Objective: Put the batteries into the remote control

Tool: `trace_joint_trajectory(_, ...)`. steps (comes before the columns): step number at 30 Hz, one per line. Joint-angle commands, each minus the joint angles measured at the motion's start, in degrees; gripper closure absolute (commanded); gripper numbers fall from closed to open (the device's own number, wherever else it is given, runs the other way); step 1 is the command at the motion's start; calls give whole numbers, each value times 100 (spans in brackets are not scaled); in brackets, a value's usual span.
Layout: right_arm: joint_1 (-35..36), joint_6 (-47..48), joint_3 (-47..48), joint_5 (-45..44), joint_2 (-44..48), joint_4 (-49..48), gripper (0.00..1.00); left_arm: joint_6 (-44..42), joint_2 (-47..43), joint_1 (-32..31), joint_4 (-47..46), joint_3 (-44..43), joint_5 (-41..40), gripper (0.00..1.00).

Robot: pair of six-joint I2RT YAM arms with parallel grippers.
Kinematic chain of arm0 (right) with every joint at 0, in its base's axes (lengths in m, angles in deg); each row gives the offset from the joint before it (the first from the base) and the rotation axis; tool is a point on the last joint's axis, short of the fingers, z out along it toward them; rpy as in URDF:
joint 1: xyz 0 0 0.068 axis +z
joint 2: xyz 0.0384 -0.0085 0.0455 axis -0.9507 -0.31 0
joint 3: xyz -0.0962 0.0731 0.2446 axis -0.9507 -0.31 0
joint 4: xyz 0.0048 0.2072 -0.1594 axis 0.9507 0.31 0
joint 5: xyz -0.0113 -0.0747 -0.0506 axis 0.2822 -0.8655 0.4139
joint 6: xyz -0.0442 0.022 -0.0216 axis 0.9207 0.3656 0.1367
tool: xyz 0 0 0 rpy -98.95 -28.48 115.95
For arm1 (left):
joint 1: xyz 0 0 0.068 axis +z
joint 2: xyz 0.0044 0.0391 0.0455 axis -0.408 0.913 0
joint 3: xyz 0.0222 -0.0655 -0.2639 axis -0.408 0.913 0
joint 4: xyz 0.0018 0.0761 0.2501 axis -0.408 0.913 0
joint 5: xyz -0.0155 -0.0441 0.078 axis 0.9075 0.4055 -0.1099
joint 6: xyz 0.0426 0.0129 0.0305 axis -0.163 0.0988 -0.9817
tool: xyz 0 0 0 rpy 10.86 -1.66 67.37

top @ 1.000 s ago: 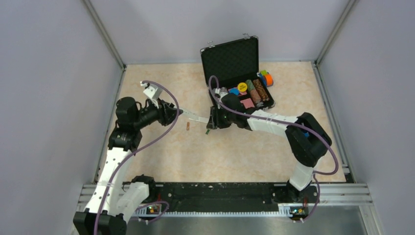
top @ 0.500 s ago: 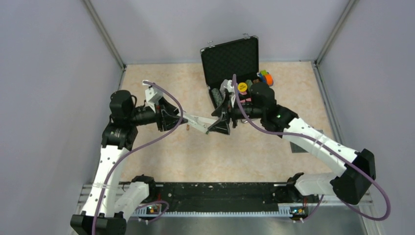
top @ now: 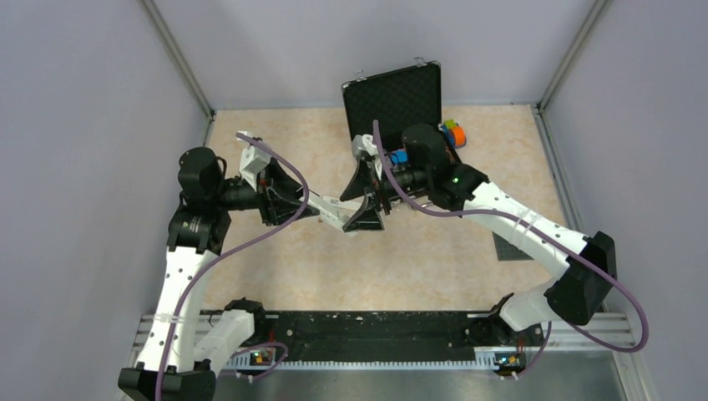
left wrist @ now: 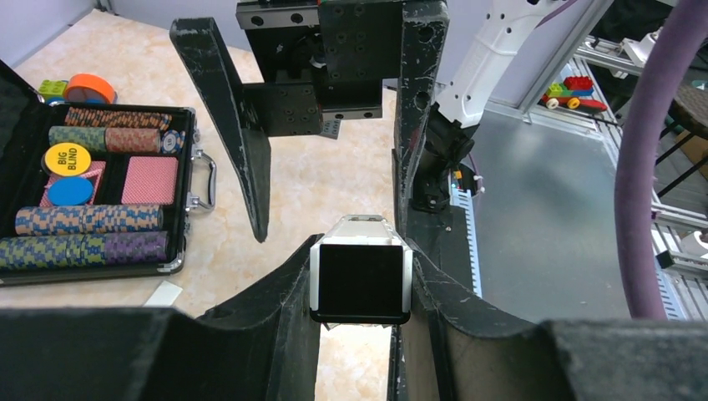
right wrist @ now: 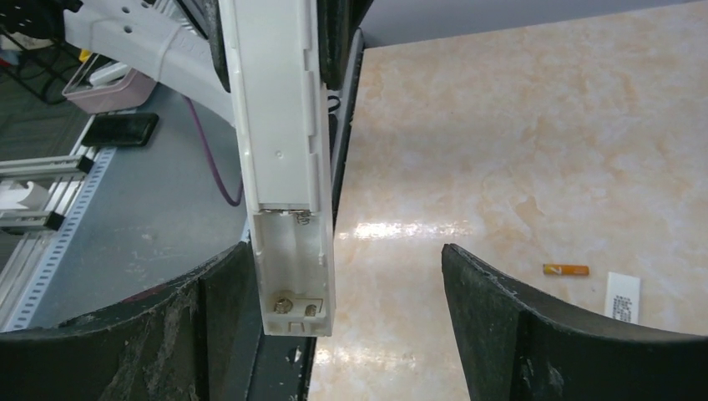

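Observation:
The remote control (top: 327, 209) is a slim white bar, and my left gripper (top: 294, 203) is shut on it and holds it above the table. In the left wrist view its dark square label (left wrist: 361, 280) sits between my fingers (left wrist: 275, 309). The right wrist view shows the remote (right wrist: 280, 125) with its battery compartment (right wrist: 294, 267) uncovered and nothing in it. My right gripper (right wrist: 346, 330) is open around that end, which lies close against one finger (right wrist: 209, 326). One brownish battery (right wrist: 565, 270) lies on the table beside a small white cover piece (right wrist: 622, 296).
An open black case (top: 392, 98) of poker chips (left wrist: 92, 221) and card decks stands at the back. Coloured bricks and an orange roll (top: 455, 132) sit beside it. A grey baseplate (top: 511, 247) lies under the right arm.
My right arm swung round and its gripper opened wide, ending around the remote's free end. The left gripper, still holding the remote, lifted it and shifted toward my base.

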Motion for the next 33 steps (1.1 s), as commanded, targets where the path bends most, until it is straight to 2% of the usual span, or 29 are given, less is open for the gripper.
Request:
trace_joint_trajectory(1,143,191,307,647,-53,83,16,152,-99,14,-327,-204,122,100)
trace_joint_trajectory(5,186,60,322,800,-114,42,16,177,-100,7,-402,-178,2,100)
trace_joint_trajectory(9,309,-16,390,323,-202,45,21,412,-142,5,-709,-105,-111,100)
trace_joint_trajectory(11,359,-170,492,-1,-296,43,33,489,-171,6,-826,-72,-174,100)
trace_joint_trajectory(14,372,-498,573,-435,-374,-66,60,453,-236,5,-824,-27,-379,100)
trace_joint_trajectory(17,393,-713,456,-759,-275,-405,77,511,-315,5,-831,41,-699,100)
trace_joint_trajectory(18,390,-771,386,-871,-210,-540,80,558,-332,5,-828,52,-833,90)
trace_joint_trajectory(20,392,-862,267,-1132,-105,-744,85,760,-395,5,-915,137,-1227,38)
trace_joint_trajectory(21,390,-891,218,-1272,-57,-844,87,962,-447,5,-1066,224,-1499,19)
trace_joint_trajectory(22,390,-969,159,-1409,0,-968,89,1167,-509,5,-1276,360,-1825,11)
trace_joint_trajectory(24,399,-1126,17,-1692,68,-1225,90,1830,-650,5,-1962,754,-2610,4)
trace_joint_trajectory(27,507,-1262,-154,-2358,117,-1606,90,3083,-747,-3,-3151,1422,-3773,1)
trace_joint_trajectory(29,639,-1267,-205,-2903,83,-1685,90,3806,-715,-15,-3245,1675,-4468,1)
trace_joint_trajectory(33,926,-1206,-326,-3823,3,-1897,90,4445,-728,-327,-3316,1933,-5398,2)
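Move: The remote, still held by the left hand, has its middle about 4 cm to the left hand's right and 2 cm back, nearly level. From the open right hand it lies some 4 cm left and 1 cm back. On the table about 25 cm below the right hand, the battery cover lies roughly 14 cm ahead and 3 cm left, and the orange battery 11 cm ahead and 12 cm left. Right hand eases back, pinches the remote and carries it some 7 cm forward; left lets go, advancing 9. ##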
